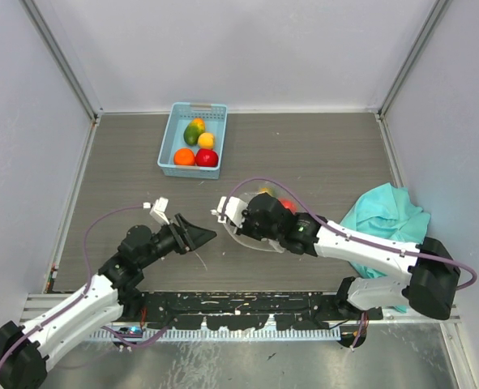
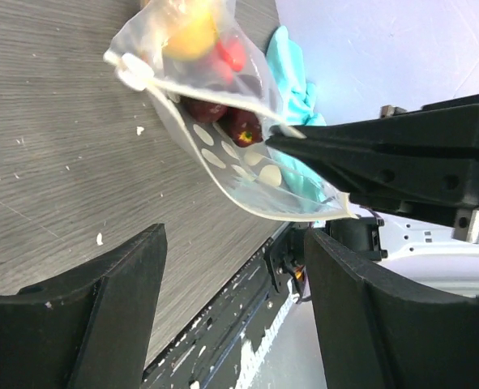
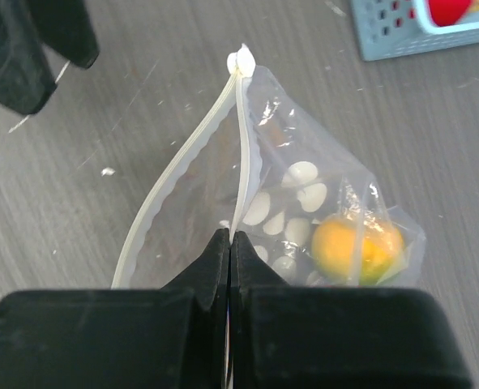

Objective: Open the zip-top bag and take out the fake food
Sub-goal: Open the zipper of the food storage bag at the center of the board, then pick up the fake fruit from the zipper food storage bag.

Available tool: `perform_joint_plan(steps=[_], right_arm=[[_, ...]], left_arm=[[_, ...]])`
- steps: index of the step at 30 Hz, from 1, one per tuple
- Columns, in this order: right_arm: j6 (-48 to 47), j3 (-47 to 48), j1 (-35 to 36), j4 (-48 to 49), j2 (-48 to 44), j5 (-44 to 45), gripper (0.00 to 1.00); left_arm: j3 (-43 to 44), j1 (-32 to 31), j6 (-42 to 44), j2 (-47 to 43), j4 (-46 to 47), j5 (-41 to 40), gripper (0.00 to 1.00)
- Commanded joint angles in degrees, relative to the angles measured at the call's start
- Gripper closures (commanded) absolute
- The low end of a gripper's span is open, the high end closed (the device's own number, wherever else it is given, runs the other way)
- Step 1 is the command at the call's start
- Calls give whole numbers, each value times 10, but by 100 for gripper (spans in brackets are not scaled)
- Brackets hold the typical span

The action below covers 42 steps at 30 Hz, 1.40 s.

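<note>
The zip-top bag (image 3: 296, 186) is clear with white dots, and its mouth gapes open below the white slider (image 3: 241, 61). My right gripper (image 3: 230, 240) is shut on one lip of the bag's mouth (image 1: 241, 229) and holds it off the table. Fake food shows inside: an orange-yellow fruit (image 3: 357, 247), plus yellow (image 2: 192, 32), red (image 2: 233, 53) and dark red (image 2: 244, 126) pieces. My left gripper (image 2: 235, 300) stands open with nothing between its fingers, just left of the bag (image 1: 202, 237). The bag (image 2: 223, 154) hangs ahead of it.
A light blue basket (image 1: 168, 143) at the back of the table holds an orange (image 1: 184, 156), a red fruit (image 1: 207, 157) and other fake fruits. A teal cloth (image 1: 385, 217) lies crumpled at the right. The arms' base rail (image 1: 239, 312) runs along the near edge.
</note>
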Motion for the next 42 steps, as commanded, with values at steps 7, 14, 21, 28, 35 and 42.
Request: perform_joint_plan(steps=[7,14,21,28,35,42], right_arm=[[-4,-23,-72,-8,-16,-172,99],[26,-23,-96,-7,-17,-225,99],[46,-21,-112,-9,-11,-252,98],[55,-18,-115,-10,-9,-260,97],[70,-17,-127,-10,-11,-265,96],[78,-15,-135,-10,-10,-265,96]], left_arm=[[32,-56,-3,36,71,-30,31],[59,-125,12,111,116,-76,31],[81,-182,24,149,134,-128,33],[103,-212,36,207,164,-152,42],[151,-217,72,300,199,-157,53],[174,-223,104,371,213,-154,68]])
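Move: The near rim of the bag's open mouth lies about 11 cm to the left hand's right, some 1 cm back and 3 cm lower; the white closed corner is roughly 6 cm ahead and 8 cm right of that hand, at about rim height. The right hand already pinches the far rim, with the near rim about 3 cm back and 4 cm left of it, 2 cm lower. From the right hand, the yellow-green fruit lies some 12 cm ahead and 4 cm right, the red fruit 8 cm ahead and 10 cm right, both about 8 cm lower. The left hand travels about 11 cm to its right towards the near rim of the bag's mouth, easing back some 3 cm on the way and then forward again, turning slightly clockwise while its open fingers close to about half their gap and arrive around that rim without a visible pinch. Meanwhile the right hand keeps the far rim pinched, first sinks about 2.5 cm with a small shift back and to the right, then holds nearly in place while its fingers tip some 20 degrees more steeply down. ##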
